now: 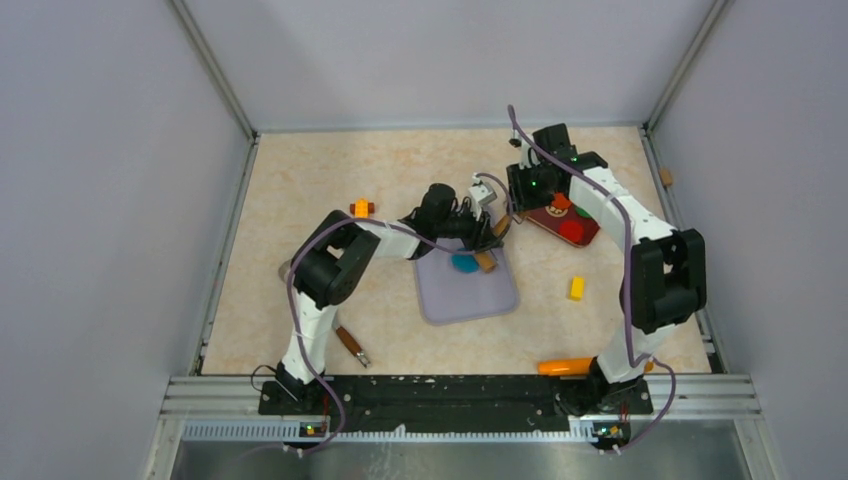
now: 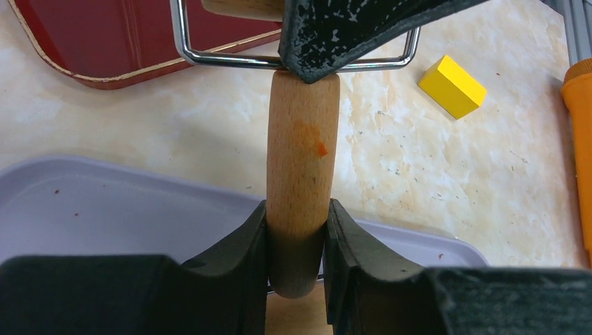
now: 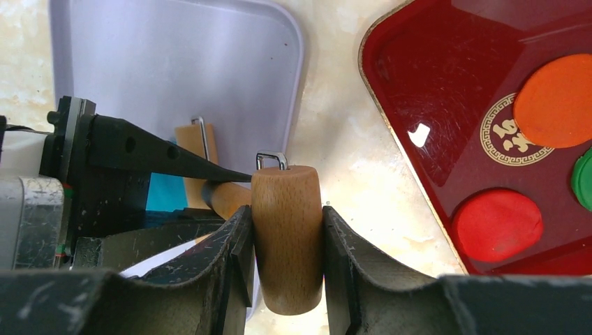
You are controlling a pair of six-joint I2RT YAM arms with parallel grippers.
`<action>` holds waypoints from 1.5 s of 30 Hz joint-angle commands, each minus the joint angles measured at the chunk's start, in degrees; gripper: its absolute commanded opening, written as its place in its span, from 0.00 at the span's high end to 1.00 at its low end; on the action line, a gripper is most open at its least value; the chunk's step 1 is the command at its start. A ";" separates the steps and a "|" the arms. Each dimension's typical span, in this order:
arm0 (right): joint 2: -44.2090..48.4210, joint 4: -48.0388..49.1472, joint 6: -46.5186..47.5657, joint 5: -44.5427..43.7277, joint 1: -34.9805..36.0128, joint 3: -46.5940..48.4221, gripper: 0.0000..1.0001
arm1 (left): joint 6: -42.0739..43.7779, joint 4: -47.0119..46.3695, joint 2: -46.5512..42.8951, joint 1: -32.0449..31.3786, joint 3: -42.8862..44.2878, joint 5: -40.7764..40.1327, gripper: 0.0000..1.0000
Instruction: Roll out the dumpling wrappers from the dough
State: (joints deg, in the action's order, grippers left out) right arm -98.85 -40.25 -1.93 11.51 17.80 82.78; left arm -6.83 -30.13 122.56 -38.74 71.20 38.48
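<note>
The teal dough lies as a small flat patch on the lavender mat, and in the right wrist view the dough shows behind the left arm's fingers. The wooden roller is held beside it. My left gripper is shut on the roller's handle. My right gripper is shut on a wooden cylinder at the roller's far end, by its wire frame. In the top view the left gripper and the right gripper meet at the mat's far edge. The dumpling wrappers are likely the discs on the red tray.
A red tray lies right of the mat with an orange disc, a red disc and a green one. A yellow block, an orange block, an orange-handled tool and a brown tool lie around.
</note>
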 commanded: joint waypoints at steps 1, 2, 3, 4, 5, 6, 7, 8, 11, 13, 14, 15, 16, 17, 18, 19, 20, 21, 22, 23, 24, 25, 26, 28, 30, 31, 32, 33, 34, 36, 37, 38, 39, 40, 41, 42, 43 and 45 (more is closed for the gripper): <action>2.62 -6.71 -2.73 8.91 2.84 -2.18 1.00 | -2.32 0.77 3.24 -1.39 1.79 -6.66 1.00; 2.92 -6.83 -2.61 8.74 2.77 -2.19 1.00 | -2.50 0.89 3.29 -1.39 2.02 -6.59 1.00; 3.39 -6.98 -2.47 8.50 2.58 -2.07 1.00 | -2.63 0.97 3.12 -1.49 2.54 -6.58 1.00; 3.87 -7.11 -2.25 8.19 2.43 -1.97 1.00 | -2.80 1.12 3.02 -1.48 3.05 -6.53 1.00; 4.41 -7.41 -2.08 7.92 2.17 -1.86 1.00 | -2.95 1.33 2.97 -1.45 3.79 -6.43 1.00; 4.99 -7.53 -1.84 7.67 1.89 -1.75 1.00 | -3.00 1.67 2.83 -1.45 4.64 -6.34 1.00; 5.65 -7.68 -1.61 7.51 1.59 -1.63 1.00 | -2.96 2.00 2.73 -1.44 5.58 -6.27 1.00; 6.33 -7.80 -1.39 7.45 1.28 -1.39 1.00 | -2.81 2.34 2.50 -1.45 6.51 -6.25 1.00; 8.54 -7.99 -1.14 10.32 -0.46 -0.10 1.00 | -2.29 2.53 0.65 -1.43 8.42 -6.08 1.00; 9.96 -8.44 -0.94 13.60 -1.59 0.86 1.00 | -1.40 2.57 -1.69 -1.42 8.67 -5.89 1.00; 10.77 -8.58 -0.70 15.04 -2.05 1.13 1.00 | -1.03 2.66 -3.04 -1.46 8.58 -5.91 1.00; 11.66 -8.59 -0.27 16.42 -2.23 1.08 1.00 | -0.57 3.13 -4.43 -1.41 8.42 -5.89 1.00; 12.58 -8.46 0.23 17.58 -2.26 0.90 1.00 | 0.14 4.01 -5.89 -1.31 8.32 -5.75 1.00; 13.50 -8.07 0.57 19.02 -2.25 0.29 1.00 | 1.13 5.07 -7.23 -1.27 8.06 -5.70 1.00; 14.52 -7.31 0.84 20.48 -2.22 -0.63 1.00 | 2.18 6.09 -8.79 -1.28 7.42 -5.67 1.00; 15.51 -6.39 1.09 21.62 -2.23 -1.65 1.00 | 3.35 7.10 -10.14 -1.36 6.62 -5.74 1.00; 16.38 -5.02 1.18 22.60 -2.17 -2.93 1.00 | 4.78 8.78 -11.62 -1.34 5.87 -6.30 1.00; 16.97 -3.66 1.32 23.31 -2.20 -4.66 1.00 | 5.99 10.14 -12.95 -1.34 5.11 -7.28 1.00; 17.36 -2.30 1.39 23.86 -2.17 -5.38 1.00 | 7.69 11.23 -14.05 -1.35 4.18 -8.55 1.00; 17.57 -0.96 1.59 24.31 -2.08 -6.43 1.00 | 8.96 11.98 -15.12 -1.34 3.05 -9.96 1.00; 17.29 0.60 1.62 24.51 -1.83 -7.40 1.00 | 10.23 12.67 -15.92 -1.34 1.67 -11.03 1.00; 16.79 1.71 1.63 24.53 -1.44 -7.89 1.00 | 10.79 13.36 -16.41 -1.26 0.89 -11.75 1.00; 16.17 2.67 2.48 24.53 -0.90 -8.04 1.00 | 11.02 13.85 -16.73 -1.18 0.22 -12.25 1.00; 14.57 4.04 4.28 24.53 0.41 -8.02 1.00 | 10.91 14.32 -17.15 -1.26 -0.81 -13.71 1.00; 13.03 4.90 6.04 24.34 1.56 -7.81 1.00 | 9.79 13.83 -17.27 -1.31 -1.79 -16.48 1.00; 12.24 5.18 6.68 24.23 2.03 -7.44 1.00 | 9.15 13.19 -17.13 -1.31 -2.17 -17.92 1.00; 11.48 5.44 7.10 24.14 2.22 -7.04 1.00 | 8.62 12.64 -16.96 -1.33 -2.41 -19.31 1.00; 10.70 5.60 7.31 24.03 2.33 -6.55 1.00 | 8.26 12.11 -16.78 -1.31 -2.53 -20.65 1.00; 9.96 5.77 7.57 23.94 2.39 -6.06 1.00 | 8.05 11.54 -16.52 -1.34 -2.70 -21.96 1.00; 8.40 6.07 8.02 23.68 2.58 -5.05 1.00 | 7.81 10.69 -15.97 -1.45 -2.84 -24.00 1.00; 7.55 6.09 8.12 23.59 2.60 -4.60 1.00 | 7.72 10.53 -15.71 -1.43 -2.79 -24.60 1.00; 6.86 5.97 8.17 23.58 2.69 -4.10 1.00 | 7.60 10.48 -15.56 -1.44 -2.76 -24.93 1.00; 6.08 5.84 8.31 23.63 2.69 -3.75 1.00 | 7.36 10.62 -15.40 -1.38 -2.82 -25.02 1.00; 5.40 5.69 8.42 23.71 2.80 -3.54 1.00 | 7.17 10.75 -15.22 -1.42 -2.96 -25.03 1.00; 4.71 5.71 8.62 23.76 2.83 -3.42 1.00 | 7.03 10.79 -15.11 -1.40 -3.21 -24.97 1.00; 4.28 5.65 8.78 23.69 2.96 -3.42 1.00 | 6.94 10.96 -15.01 -1.40 -3.44 -24.80 1.00; 3.77 5.58 9.10 23.47 3.09 -3.43 1.00 | 5.64 11.18 -14.85 -1.36 -3.79 -24.59 1.00; 2.70 5.48 9.95 22.67 3.48 -3.66 1.00 | 3.99 12.39 -14.39 -1.34 -4.02 -24.63 1.00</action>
State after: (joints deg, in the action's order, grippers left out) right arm -94.00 -30.11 6.87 31.77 18.79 77.82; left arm 1.50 -12.25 108.29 -41.28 66.63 18.52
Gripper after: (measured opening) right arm 0.362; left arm 0.328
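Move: The left hand grips the double-ended roller's handle, with the lower roller about 2 cm to its left, 4 cm back and 5 cm below, by the right side of the blue dough. The dough lies some 6 cm left, 5 cm back and 6 cm below; the red tray's middle is about 13 cm right and 5 cm forward. From the right hand, which holds the upper roller, the dough is roughly 9 cm left, 10 cm back and 13 cm down. Both hands keep their grips and carry the roller a little farther right, then lift it together by about 8 to 10 cm above the start, drawing slightly back as they rise. Near the top they swing left and sink again over the dough, coming forward a little and ending about 5 cm left of and some 3 cm above the start, the right wrist turning about 20 degrees counter-clockwise and the left roughly half that while its left side rolls up. ##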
